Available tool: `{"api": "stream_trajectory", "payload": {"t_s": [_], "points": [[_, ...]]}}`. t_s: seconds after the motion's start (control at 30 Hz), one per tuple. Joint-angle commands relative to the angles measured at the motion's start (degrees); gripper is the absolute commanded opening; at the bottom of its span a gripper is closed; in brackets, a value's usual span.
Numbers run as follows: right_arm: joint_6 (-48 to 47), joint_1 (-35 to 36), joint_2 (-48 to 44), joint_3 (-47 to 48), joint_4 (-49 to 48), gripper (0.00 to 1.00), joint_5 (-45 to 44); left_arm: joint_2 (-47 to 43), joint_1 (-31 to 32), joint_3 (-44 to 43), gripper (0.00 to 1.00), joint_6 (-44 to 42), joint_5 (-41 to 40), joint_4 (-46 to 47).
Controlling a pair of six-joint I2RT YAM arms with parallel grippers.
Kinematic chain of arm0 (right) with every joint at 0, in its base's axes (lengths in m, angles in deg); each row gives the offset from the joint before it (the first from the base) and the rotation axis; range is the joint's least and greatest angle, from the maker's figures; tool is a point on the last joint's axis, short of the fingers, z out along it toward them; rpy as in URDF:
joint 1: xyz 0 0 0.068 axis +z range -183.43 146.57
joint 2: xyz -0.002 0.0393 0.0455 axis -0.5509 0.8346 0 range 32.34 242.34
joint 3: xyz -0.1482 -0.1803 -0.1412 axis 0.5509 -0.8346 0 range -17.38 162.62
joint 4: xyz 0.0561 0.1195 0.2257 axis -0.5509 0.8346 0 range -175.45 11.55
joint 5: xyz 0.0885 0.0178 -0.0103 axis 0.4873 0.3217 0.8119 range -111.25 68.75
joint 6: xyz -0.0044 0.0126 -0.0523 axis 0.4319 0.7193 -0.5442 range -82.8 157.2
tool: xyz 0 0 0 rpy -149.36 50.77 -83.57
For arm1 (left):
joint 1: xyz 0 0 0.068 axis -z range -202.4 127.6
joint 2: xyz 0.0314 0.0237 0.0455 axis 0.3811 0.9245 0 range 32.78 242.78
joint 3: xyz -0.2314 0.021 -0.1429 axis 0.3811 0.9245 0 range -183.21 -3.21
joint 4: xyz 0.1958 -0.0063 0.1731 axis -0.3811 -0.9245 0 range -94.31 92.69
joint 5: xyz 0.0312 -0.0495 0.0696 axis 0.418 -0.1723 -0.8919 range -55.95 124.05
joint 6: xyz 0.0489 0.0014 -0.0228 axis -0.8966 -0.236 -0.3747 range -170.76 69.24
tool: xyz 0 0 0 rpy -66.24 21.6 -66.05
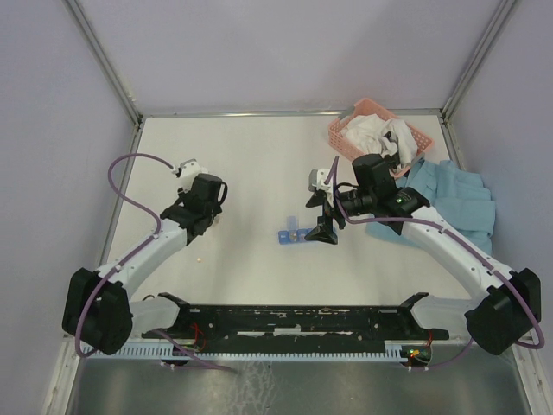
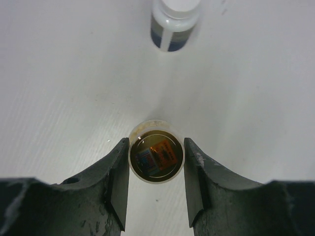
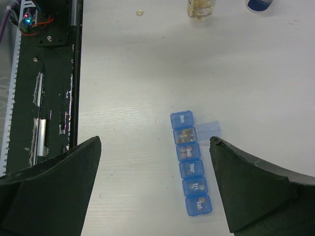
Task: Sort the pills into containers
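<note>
The containers (image 3: 191, 169) are a blue strip of day-marked compartments, lying flat on the table (image 1: 259, 164) and also seen from above (image 1: 289, 235). One compartment near the "Mon" end is open, its clear lid (image 3: 212, 129) flipped aside, with pills (image 3: 185, 133) inside. Brownish pills show through the other lids. One loose pill (image 3: 140, 12) lies apart on the table (image 1: 200, 259). My right gripper (image 3: 155, 142) hangs wide open above the strip, holding nothing. My left gripper (image 2: 156, 142) is shut on a small clear bottle (image 2: 156, 158) with amber contents, its fingertips pressing both sides.
A second bottle (image 2: 174, 24) with a white cap and blue label lies just beyond the left gripper. A pink basket (image 1: 378, 130) of white cloth stands at the back right beside a light blue towel (image 1: 458, 199). The black base rail (image 1: 294, 320) runs along the near edge.
</note>
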Motion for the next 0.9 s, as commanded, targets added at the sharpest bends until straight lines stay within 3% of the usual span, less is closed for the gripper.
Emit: {"api": "stream_trajectory", "payload": {"t_s": [0.0, 0.33, 0.43, 0.53, 0.6, 0.7, 0.87], "points": [[-0.76, -0.05, -0.31, 2.45, -0.61, 1.0, 0.02, 3.42, -4.84, -3.14, 0.03, -4.41, -2.41, 1.79], [-0.96, 0.01, -0.8, 2.26, -0.59, 1.0, 0.2, 10.66, -10.22, -6.54, 0.08, -4.85, -0.23, 4.59], [-0.97, -0.08, -0.75, 2.26, -0.61, 1.0, 0.2, 11.08, -10.92, -6.57, 0.24, -4.5, -0.23, 4.54], [-1.0, -0.02, -0.49, 2.29, -0.61, 1.0, 0.36, 10.69, -11.35, -6.17, 0.55, -3.93, -0.23, 4.84], [-0.97, -0.05, -0.34, 2.22, -0.65, 1.0, 0.37, 10.02, -11.37, -6.16, 0.68, -3.84, -0.23, 4.91], [-1.28, -0.08, -0.21, 2.25, -0.61, 1.0, 0.5, 8.75, -11.34, -6.3, 0.73, -3.88, -0.23, 4.73], [-4.24, -0.19, -1.52, 0.01, -1.46, 1.0, 6.37, 3.37, -11.19, -6.25, 0.71, -5.71, 4.89, 2.54]]}}
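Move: The left hand holds the pill bottle; the bare patch of table it is taken to lies about 3 cm ahead, 5 cm to the left and roughly 4 cm below. The white bottle stands about 12 cm ahead of the hand, 5 cm left and 4 cm below, and a loose pill lies some 9 cm back, 7 cm left and 8 cm below. From the right hand, the setting-down spot is roughly 35 cm left, 13 cm ahead and 14 cm lower. Still gripping the pill bottle, the left hand carries it about 5 cm left, some 3 cm forward and nearly 3 cm down to the bare table on the near side of the white bottle, swinging its fingers roughly 10 degrees counter-clockwise, with the drop and most of the leftward travel coming first. There it all but stops, then the fingers open clear of the bottle's sides to let go, and the hand starts to rise, about 1 cm, with the fingers still around the bottle. ##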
